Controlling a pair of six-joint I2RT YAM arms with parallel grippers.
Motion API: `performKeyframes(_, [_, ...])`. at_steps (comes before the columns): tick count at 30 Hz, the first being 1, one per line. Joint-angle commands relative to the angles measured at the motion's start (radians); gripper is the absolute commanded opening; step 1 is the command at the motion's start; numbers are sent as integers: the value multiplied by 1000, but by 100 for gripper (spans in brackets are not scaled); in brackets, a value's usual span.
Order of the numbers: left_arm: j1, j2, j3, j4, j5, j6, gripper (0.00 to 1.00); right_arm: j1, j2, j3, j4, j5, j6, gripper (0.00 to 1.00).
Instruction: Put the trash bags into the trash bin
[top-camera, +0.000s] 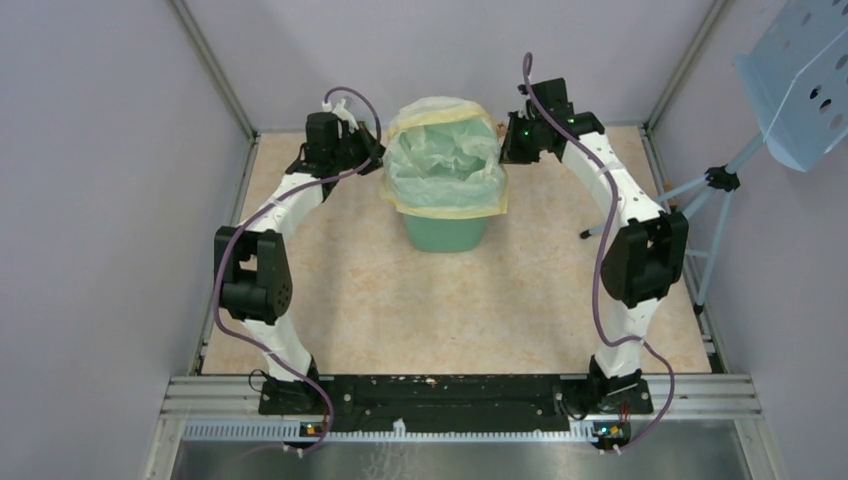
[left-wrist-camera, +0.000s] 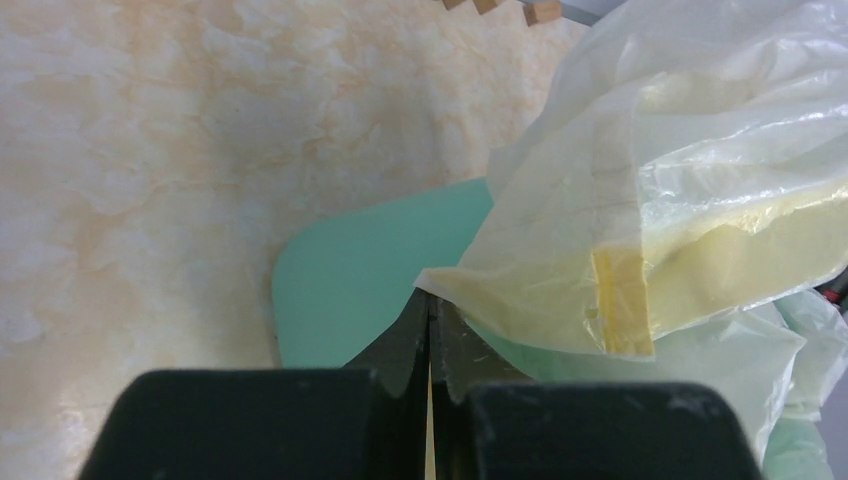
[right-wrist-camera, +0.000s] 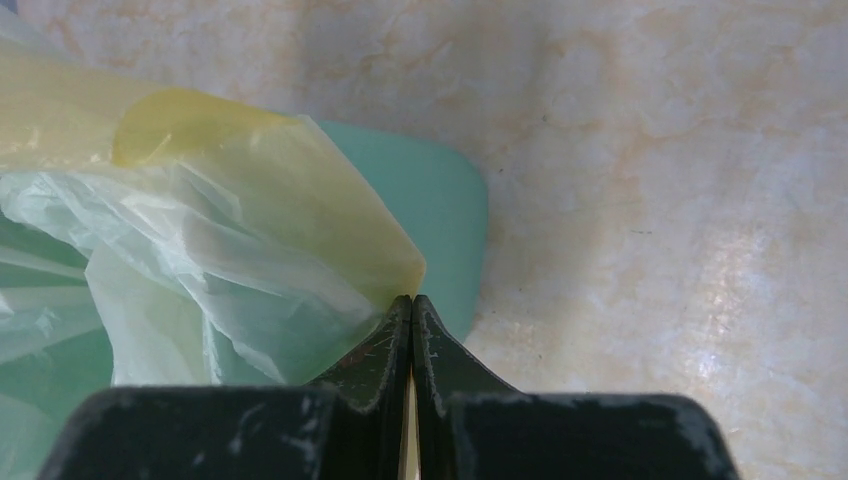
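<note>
The mint-green trash bin (top-camera: 445, 233) stands at the back middle of the table. The pale-yellow trash bag (top-camera: 445, 160) sits in its mouth, with the rim band folded out over the top and puffed up above it. My left gripper (top-camera: 380, 152) is at the bin's left side, shut, its tips pinching a corner of the bag's rim (left-wrist-camera: 520, 290). My right gripper (top-camera: 506, 140) is at the bin's right side, shut on the yellow rim edge (right-wrist-camera: 300, 190). In the wrist views, left gripper (left-wrist-camera: 430, 298) and right gripper (right-wrist-camera: 412, 300) each hang over the bin's wall (left-wrist-camera: 360, 290) (right-wrist-camera: 445, 210).
Grey walls close in the marbled table (top-camera: 450, 310) on the left, back and right. A pale-blue perforated panel (top-camera: 800, 80) on a tripod (top-camera: 720, 180) stands beyond the right edge. Small wooden blocks (left-wrist-camera: 545, 10) lie near the back edge.
</note>
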Motion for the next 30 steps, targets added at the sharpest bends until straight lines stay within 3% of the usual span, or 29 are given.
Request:
performKeyframes(1, [-7, 23, -1, 119, 142, -34, 0, 2, 8, -27, 86, -112, 15, 0])
performKeyframes(5, [-14, 11, -11, 126, 183, -40, 0, 11, -41, -92, 139, -182, 26, 0])
performKeyframes(12, [-49, -72, -144, 141, 262, -58, 0, 42, -224, -282, 168, -169, 70, 0])
performKeyframes(17, [-73, -163, -181, -12, 212, 47, 0, 54, -346, -401, 129, -118, 61, 0])
performKeyframes(23, [-73, -222, -191, -40, 158, 60, 0, 54, -424, -429, 79, -86, -25, 0])
performKeyframes(30, [-50, -224, -116, -95, 50, 72, 0, 28, -430, -345, -24, 162, -105, 38])
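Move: Both hands already pinch the bag's rim on opposite sides of the trash bin. The bin's middle is about 18 cm right of the left hand and 16 cm left of the right hand, level with both going forward and roughly 10 cm below. From the right hand, wooden blocks lie some 24 cm ahead and 3 cm right, and a tripod foot about 28 cm right and 10 cm back, both near table level. Still gripping the bag's rim, the two hands ease a couple of centimetres inward and then drag it back towards the robot together, the left about 8 cm and the right about 10, both dipping slightly and coming up again. As the pull ends the right fingers open about a third and that hand slips some 2 cm to its right, while the left, turned about 10 degrees clockwise, keeps its pinch. ##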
